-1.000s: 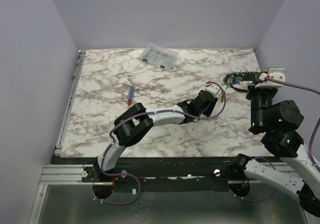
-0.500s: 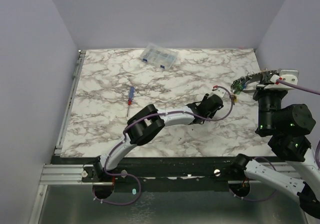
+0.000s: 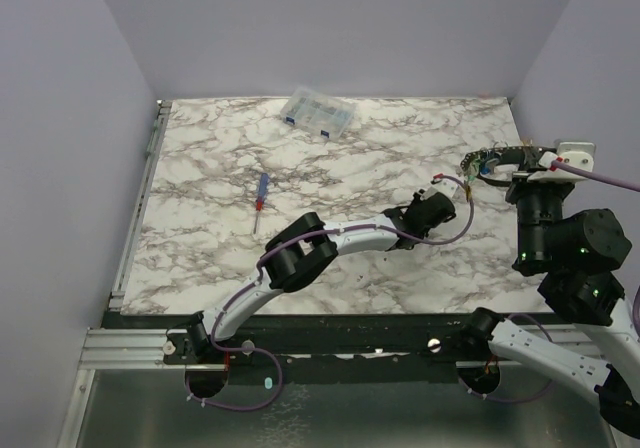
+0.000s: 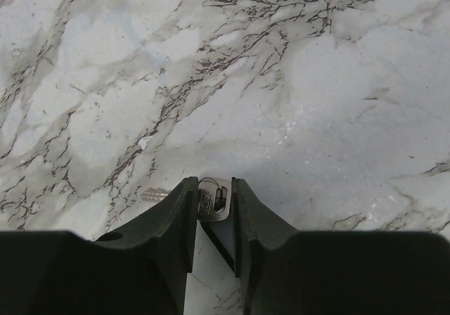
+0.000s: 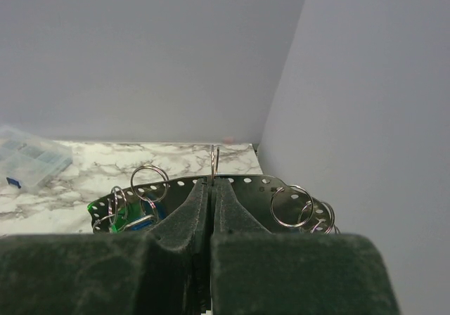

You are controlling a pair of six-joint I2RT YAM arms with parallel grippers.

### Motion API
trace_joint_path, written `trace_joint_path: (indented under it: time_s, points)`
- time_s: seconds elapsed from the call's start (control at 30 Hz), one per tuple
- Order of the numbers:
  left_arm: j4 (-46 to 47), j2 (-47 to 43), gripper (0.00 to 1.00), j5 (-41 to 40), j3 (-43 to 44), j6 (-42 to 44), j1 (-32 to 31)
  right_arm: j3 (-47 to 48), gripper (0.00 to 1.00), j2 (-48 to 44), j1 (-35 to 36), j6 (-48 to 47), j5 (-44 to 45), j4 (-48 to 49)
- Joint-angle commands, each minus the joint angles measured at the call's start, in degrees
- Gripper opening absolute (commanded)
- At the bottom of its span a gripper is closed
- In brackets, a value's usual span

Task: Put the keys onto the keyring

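My left gripper (image 4: 213, 185) is closing on the flat metal head of a key (image 4: 214, 202); its blade (image 4: 155, 195) pokes out to the left, close above the marble. From above, that gripper (image 3: 462, 192) sits just left of the keyring (image 3: 487, 156), which has a yellow bit hanging from it. The keyring is a dark curved metal band with holes (image 5: 267, 185), hung with small split rings. A green tag (image 5: 98, 208) and a blue tag (image 5: 144, 213) hang on its left part. My right gripper (image 5: 212, 183) is shut on the band's middle and holds it above the table's right side.
A red-and-blue screwdriver (image 3: 260, 193) lies left of centre on the marble table (image 3: 200, 228). A clear compartment box (image 3: 319, 113) stands at the back edge, also seen as the box (image 5: 24, 162) from the right wrist. Walls close in on the left, back and right.
My left arm has come down towards the marble, and its jaws have narrowed onto the key. My right gripper has carried the keyring a little to the right, still shut on it.
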Motion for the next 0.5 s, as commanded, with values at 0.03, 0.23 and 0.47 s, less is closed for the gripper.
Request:
trace_joint_path:
  time_s: [0.03, 0.23, 0.47]
  points:
    - [-2.19, 1.73, 0.28, -1.77, -0.52, -1.02, -0.27, 1.14, 0.00, -0.72, 0.08, 0.79, -1.32, -0.67]
    - [-2.21, 2.10, 0.05, -1.49, -1.72, -1.13, -0.27, 1.22, 0.00, -0.20, 0.08, 1.40, -1.89, -1.28]
    - [-1.42, -1.35, 0.00, 0.36, -4.79, -0.56, -0.34, 1.44, 0.00, 0.29, 0.08, 1.39, -2.10, -1.31]
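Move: Between the left hand's half-open fingertips lies the head of the black-tagged key, the key's middle about 1 cm ahead, 1 cm left and 1 cm below. Its black tag trails roughly 2 cm back from the left hand, level sideways and 1 cm below. The clear box stands some 28 cm ahead and 24 cm left of that hand. From the right hand, high up with the keyring, the key lies about 12 cm ahead, 15 cm left and 42 cm below. Closing from about a third open to fully shut, the left fingers come together at the key's head, the tips staying low over the table beside the blade. The left hand otherwise holds its place, moving under half a centimetre and hardly turning; whether the pads have pinched the key or only its thin ring can't be seen. ##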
